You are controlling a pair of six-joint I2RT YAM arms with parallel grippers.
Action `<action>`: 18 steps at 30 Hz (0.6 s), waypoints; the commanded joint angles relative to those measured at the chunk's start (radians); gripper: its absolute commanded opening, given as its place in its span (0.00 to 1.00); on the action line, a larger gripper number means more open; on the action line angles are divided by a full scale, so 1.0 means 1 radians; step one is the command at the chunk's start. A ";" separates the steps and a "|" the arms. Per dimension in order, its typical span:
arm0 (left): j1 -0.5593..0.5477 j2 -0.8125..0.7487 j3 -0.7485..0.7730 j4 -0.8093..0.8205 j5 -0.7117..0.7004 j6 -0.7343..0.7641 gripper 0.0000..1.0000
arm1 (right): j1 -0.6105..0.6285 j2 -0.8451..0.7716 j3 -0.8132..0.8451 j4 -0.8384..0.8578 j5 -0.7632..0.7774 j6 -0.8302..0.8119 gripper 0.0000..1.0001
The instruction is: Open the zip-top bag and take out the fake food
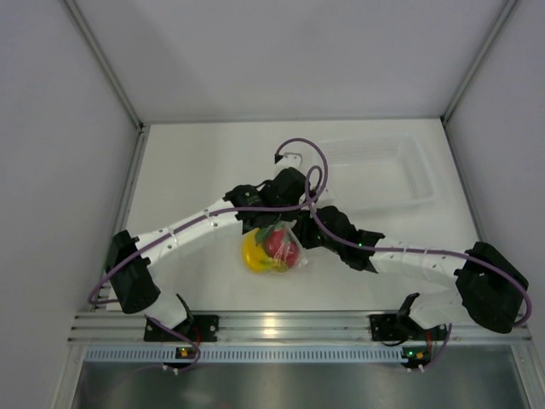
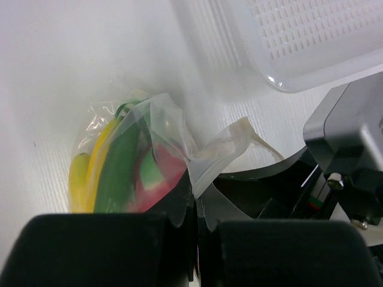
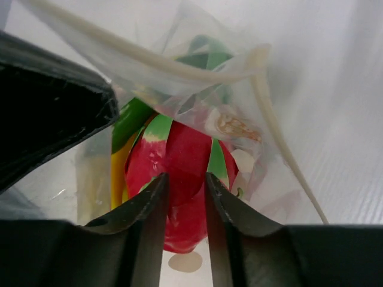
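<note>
The zip-top bag (image 1: pixel 300 261) lies on the white table between both arms, its zip strip (image 3: pixel 179 67) pulled apart at the mouth. Inside it sit the fake food: a yellow banana bunch (image 1: pixel 254 254), a red fruit (image 1: pixel 283 247) with a green top, and a green piece (image 2: pixel 114 173). My left gripper (image 2: pixel 199 194) is shut on the bag's clear edge (image 2: pixel 209 164) and holds it up. The jaws of my right gripper (image 3: pixel 185 179) stand a little apart just above the red fruit (image 3: pixel 185 152), at the bag's mouth. Whether its fingers touch the fruit I cannot tell.
A rigid clear tray (image 1: pixel 409 183) stands at the back right, close behind the grippers, and shows in the left wrist view as the tray (image 2: pixel 299 78). Grey walls enclose the table on three sides. The arms' bases and a metal rail (image 1: pixel 272 325) line the near edge.
</note>
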 commanded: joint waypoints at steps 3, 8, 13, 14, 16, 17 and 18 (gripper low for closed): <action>-0.005 -0.008 0.008 0.058 -0.014 -0.002 0.00 | 0.036 -0.045 0.054 0.028 -0.117 -0.041 0.43; -0.005 -0.031 -0.015 0.082 -0.011 -0.016 0.00 | 0.056 -0.042 0.050 0.020 -0.076 0.005 0.69; -0.005 -0.049 -0.042 0.114 -0.008 -0.034 0.00 | 0.073 0.049 0.085 -0.003 -0.028 0.079 0.97; -0.006 -0.054 -0.047 0.119 -0.011 -0.036 0.00 | 0.075 0.085 0.091 0.007 -0.031 0.090 0.98; -0.005 -0.061 -0.059 0.125 -0.024 -0.043 0.00 | 0.079 0.119 0.103 0.017 -0.037 0.122 0.98; -0.005 -0.066 -0.071 0.133 -0.028 -0.045 0.00 | 0.090 0.153 0.120 0.023 -0.036 0.127 0.98; -0.006 -0.078 -0.079 0.139 -0.031 -0.046 0.00 | 0.097 0.170 0.132 0.013 -0.025 0.139 0.97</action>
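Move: The red fake fruit, showing through the open bag mouth, lies about 4 cm to the right hand's left, roughly level fore and aft and some 6 cm below. The yellow food sits some 11 cm to the right hand's left and 2 cm back, the green piece about 8 cm left and 3 cm ahead, both at similar depth. From the left hand, still pinching the rim, the red fruit is about 3 cm left, 1 cm ahead and 12 cm down. The right hand spreads its fingers from about a third open to fully wide, first easing back and left about 1.5 cm, then sinking some 2.5 cm with a slight leftward drift and a small downward tip, so that the fingertips come down into the bag mouth towards either side of the red fruit. Meanwhile the left hand keeps its shut grip on the bag rim and draws it about 3 cm to the left and a little down, rolling only slightly. ##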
